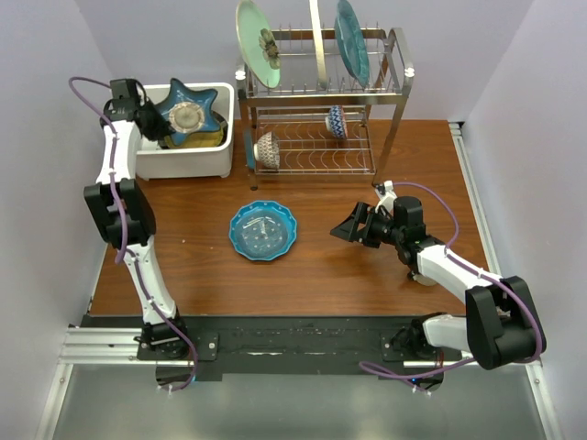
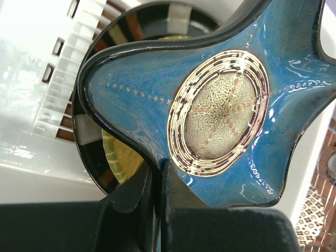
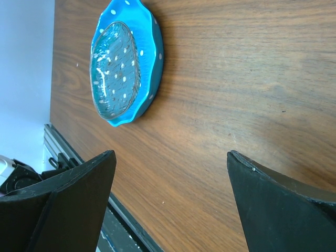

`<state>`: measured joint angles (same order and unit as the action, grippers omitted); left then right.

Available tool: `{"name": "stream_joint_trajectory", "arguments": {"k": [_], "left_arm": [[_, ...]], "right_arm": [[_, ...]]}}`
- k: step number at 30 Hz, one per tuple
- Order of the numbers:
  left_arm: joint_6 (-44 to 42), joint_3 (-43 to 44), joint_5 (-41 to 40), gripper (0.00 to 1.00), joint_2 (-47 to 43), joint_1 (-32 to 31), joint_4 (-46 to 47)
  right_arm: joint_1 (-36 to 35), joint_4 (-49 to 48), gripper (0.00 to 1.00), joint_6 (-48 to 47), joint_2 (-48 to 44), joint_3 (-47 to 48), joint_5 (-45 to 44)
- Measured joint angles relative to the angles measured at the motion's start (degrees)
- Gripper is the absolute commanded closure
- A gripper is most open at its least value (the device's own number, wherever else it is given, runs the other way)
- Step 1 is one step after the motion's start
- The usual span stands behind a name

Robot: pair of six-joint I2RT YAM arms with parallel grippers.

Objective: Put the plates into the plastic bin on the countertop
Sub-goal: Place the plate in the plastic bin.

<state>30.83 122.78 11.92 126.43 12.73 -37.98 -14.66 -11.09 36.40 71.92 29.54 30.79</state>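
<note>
A dark blue star-shaped plate (image 1: 188,115) (image 2: 226,110) lies tilted in the white plastic bin (image 1: 183,165) (image 2: 50,84) on top of a black-rimmed plate (image 2: 89,152) with a yellow centre. My left gripper (image 1: 149,119) (image 2: 160,170) is shut on one point of the star's rim. A turquoise scalloped dotted plate (image 1: 263,230) (image 3: 123,63) lies flat on the table in the middle. My right gripper (image 1: 353,225) (image 3: 170,157) hovers to its right, open and holding nothing. A teal plate (image 1: 351,41) stands upright in the rack.
A two-tier steel wire rack (image 1: 394,87) stands at the back, right of the bin. A pale green flower plate (image 1: 257,41) and a thin edge-on plate (image 1: 317,41) stand in its top tier. Two small bowls (image 1: 268,149) (image 1: 337,121) sit in the lower tier.
</note>
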Motion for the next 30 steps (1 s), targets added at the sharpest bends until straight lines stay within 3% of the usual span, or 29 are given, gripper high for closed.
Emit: {"name": "stream_joint_trajectory", "arguments": {"k": [4, 13, 25, 30], "left_arm": [[-0.3, 0.0, 0.0, 0.99, 1.3, 0.0, -1.0], [-0.7, 0.0, -0.2, 0.86, 3.8, 0.0, -1.8], [-1.0, 0.7, 1.5, 0.60, 3.7, 0.0, 1.4], [-1.0, 0.7, 1.5, 0.45, 3.5, 0.0, 2.2]], "right_arm": [[0.0, 0.4, 0.09, 0.0, 0.0, 0.0, -0.1], [0.0, 0.8, 0.09, -0.1, -0.1, 0.0, -0.2], [0.0, 1.0, 0.09, -0.5, -0.1, 0.0, -0.2], [0.0, 1.0, 0.09, -0.5, -0.2, 0.0, -0.2]]}}
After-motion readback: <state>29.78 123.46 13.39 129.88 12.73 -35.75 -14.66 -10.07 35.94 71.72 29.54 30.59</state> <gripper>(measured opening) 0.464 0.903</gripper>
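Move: Held by the left fingers at its near-left point, the blue star plate has its middle roughly 6 cm ahead and 5 cm right of the left hand, over the bin. The stack it goes to, topped by the black-rimmed and yellow plates, lies about 5 cm ahead, 6 cm right and 9 cm below. The scalloped blue plate is some 24 cm back and 27 cm right, 15 cm below; the patterned bowl, 27 cm right and about level fore-and-aft, 8 cm down. From the right hand, the stack is about 32 cm ahead and 46 cm left, near its height. Lowering the star plate nearly straight down into the bin by about 4 cm, the left hand tips its fingers slightly further down, then opens them to about half and lets go of the plate's point. Still opening, the hand eases up some 2 cm and slightly forward, levelling the wrist back, with the fingers staying around the near point. ##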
